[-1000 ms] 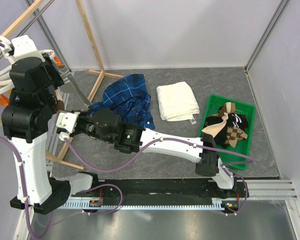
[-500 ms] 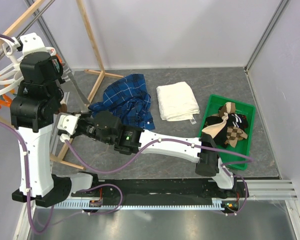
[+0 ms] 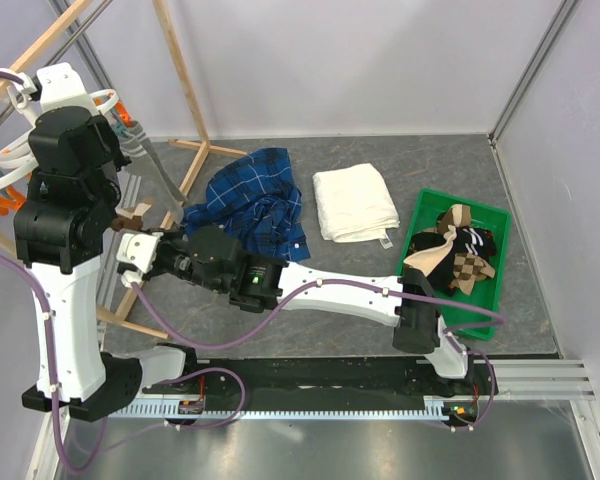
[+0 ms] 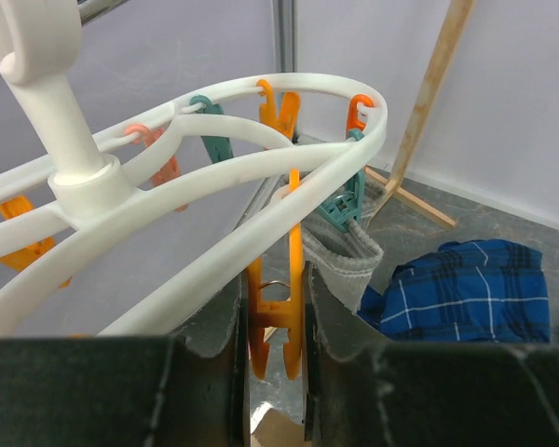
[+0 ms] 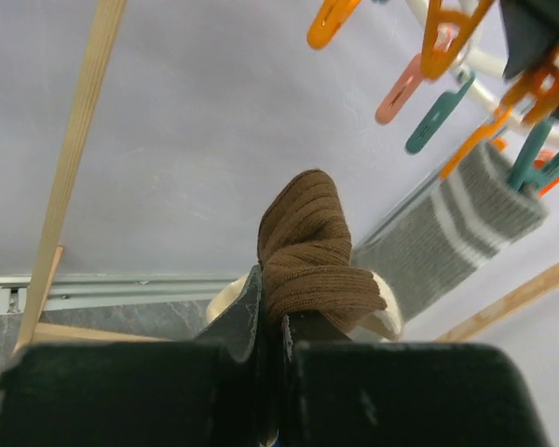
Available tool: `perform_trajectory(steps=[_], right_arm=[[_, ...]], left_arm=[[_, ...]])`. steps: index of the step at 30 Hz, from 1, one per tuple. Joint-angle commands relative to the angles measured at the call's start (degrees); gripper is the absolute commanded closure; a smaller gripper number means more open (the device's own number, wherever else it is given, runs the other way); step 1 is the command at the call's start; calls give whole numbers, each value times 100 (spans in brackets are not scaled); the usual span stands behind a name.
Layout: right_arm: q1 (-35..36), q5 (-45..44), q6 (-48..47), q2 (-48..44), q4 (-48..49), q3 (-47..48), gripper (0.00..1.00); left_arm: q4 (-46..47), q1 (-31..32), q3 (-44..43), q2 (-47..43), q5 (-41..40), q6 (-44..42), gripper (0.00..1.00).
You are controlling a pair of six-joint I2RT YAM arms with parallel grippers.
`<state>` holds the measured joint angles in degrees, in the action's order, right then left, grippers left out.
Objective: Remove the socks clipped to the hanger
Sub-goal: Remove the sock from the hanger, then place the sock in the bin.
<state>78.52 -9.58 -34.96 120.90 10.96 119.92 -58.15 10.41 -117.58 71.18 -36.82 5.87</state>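
Observation:
The white round hanger (image 4: 214, 177) hangs at the far left on the wooden rack, with orange and teal clothespins dangling from it. My left gripper (image 4: 275, 307) is shut on an orange clothespin (image 4: 295, 261), one jaw pressed against each side. A grey striped sock (image 4: 349, 261) hangs from a teal pin just beyond it and shows in the top view too (image 3: 152, 165). Below the hanger, my right gripper (image 5: 272, 298) is shut on a brown ribbed sock (image 5: 312, 261) with a cream toe. In the top view that sock (image 3: 132, 215) sits just past the right gripper (image 3: 130, 238).
A blue plaid shirt (image 3: 255, 200) and a folded white towel (image 3: 355, 203) lie on the grey table. A green bin (image 3: 490, 300) at the right holds several socks (image 3: 455, 250). Wooden rack poles (image 3: 180, 80) stand around the hanger, and the right arm stretches across the table.
The left gripper's jaws have narrowed onto the orange clothespin, and its wrist has shifted at the hanger. The grey sock has swung up and right. The right gripper stays shut on the brown sock.

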Motion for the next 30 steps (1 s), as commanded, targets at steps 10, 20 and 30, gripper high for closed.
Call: perform_trajectory(steps=[10, 20, 30], right_arm=[[-696, -1746, 2018, -2832, -804, -2701, 97], [-2761, -2786, 3748, -4970, -3520, -3905, 96], [-5994, -1312, 4348, -4902, -4304, -4555, 97]], left_arm=[[1183, -4, 1017, -1096, 807, -165, 80], [1798, -4, 1641, -1562, 1325, 1, 76], [2124, -4, 2169, -1792, 1845, 134, 76]])
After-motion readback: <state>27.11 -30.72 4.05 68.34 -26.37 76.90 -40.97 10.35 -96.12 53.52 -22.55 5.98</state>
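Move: Nearly level, about 60 cm to the right of the right hand that already pinches the brown sock, sits the green bin, some 8 cm farther out and 38 cm below. The white towel lies about 23 cm left of the bin and 16 cm beyond it; the grey sock hangs roughly 13 cm ahead of the right hand, 4 cm left. From the left hand, gripping the orange clip, that grey sock is about 13 cm ahead, 2 cm left and 12 cm lower. Sweeping away from the hanger, the right arm carries the pinched brown sock some 55 cm right towards the bin, and close to 20 cm forward, dipping at the start and again at the end. The wrist turns about 70 degrees clockwise, fingers coming to point forward and slightly down. The left hand keeps its grip on the clip, easing back about 3 cm, then right, turning slightly clockwise and tipping up. ##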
